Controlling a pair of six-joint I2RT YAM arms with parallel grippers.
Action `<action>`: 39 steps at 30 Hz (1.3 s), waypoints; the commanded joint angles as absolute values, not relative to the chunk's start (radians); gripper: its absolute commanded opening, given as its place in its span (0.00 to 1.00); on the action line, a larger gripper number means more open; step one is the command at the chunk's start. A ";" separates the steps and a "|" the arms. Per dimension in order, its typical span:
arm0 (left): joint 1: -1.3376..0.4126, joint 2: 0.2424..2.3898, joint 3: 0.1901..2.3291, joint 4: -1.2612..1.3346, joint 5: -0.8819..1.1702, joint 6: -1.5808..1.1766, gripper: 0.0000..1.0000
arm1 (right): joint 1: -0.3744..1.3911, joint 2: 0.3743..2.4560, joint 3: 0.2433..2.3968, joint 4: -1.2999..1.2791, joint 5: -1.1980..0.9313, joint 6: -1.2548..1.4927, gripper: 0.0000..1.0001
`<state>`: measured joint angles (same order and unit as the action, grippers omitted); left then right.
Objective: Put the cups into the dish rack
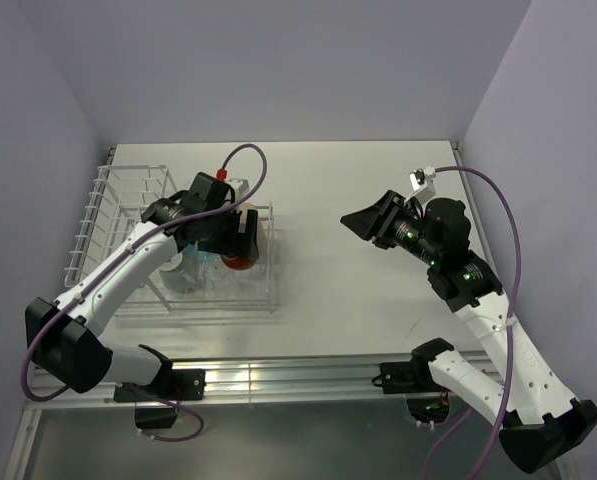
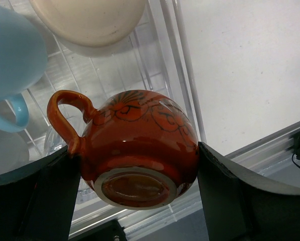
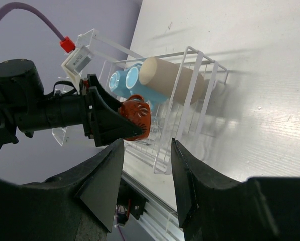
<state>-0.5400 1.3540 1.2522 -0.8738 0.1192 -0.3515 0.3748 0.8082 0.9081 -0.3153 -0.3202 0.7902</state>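
Observation:
My left gripper (image 2: 138, 155) is shut on a red-orange cup (image 2: 139, 140) with dark flower lines, one finger on each side of it. The cup hangs bottom toward the wrist camera, handle to the left, over the near right part of the white wire dish rack (image 1: 98, 200). In the rack lie a cream cup (image 2: 89, 22) and light blue cups (image 3: 124, 80), bottoms up. My right gripper (image 3: 147, 150) stands open and empty above the bare table, well to the right of the rack (image 3: 200, 100), facing the red-orange cup (image 3: 138, 118).
The rack sits at the table's left, close to the left wall. A metal rail (image 1: 278, 375) runs along the table's near edge. The purple cable (image 1: 248, 160) of the left arm loops above the rack.

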 commanded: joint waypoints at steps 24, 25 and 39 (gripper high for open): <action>-0.592 1.479 1.266 -0.825 0.084 -0.325 0.00 | 0.368 0.811 0.885 -0.281 -0.302 0.767 0.50; -0.597 1.483 1.264 -0.825 0.077 -0.327 0.00 | 0.368 0.811 0.884 -0.281 -0.301 0.767 0.50; -0.632 1.575 1.262 -0.830 0.006 -0.337 0.00 | 0.368 0.804 0.867 -0.282 -0.291 0.758 0.50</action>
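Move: The left hand already holds the red cup bottom-up; the free rack spot it goes to is some 9 cm below, 1 cm right and level fore-and-aft. The beige cup stands about 8 cm ahead of the hand, straight out and 6 cm below; the clear glass 8 cm to its left, level with it and 9 cm below. From the right hand the spot lies roughly 25 cm left, 2 cm back and 22 cm below. The left arm lowers the still-gripped red cup about 7 cm into the rack beside the beige cup, tilting slightly. ##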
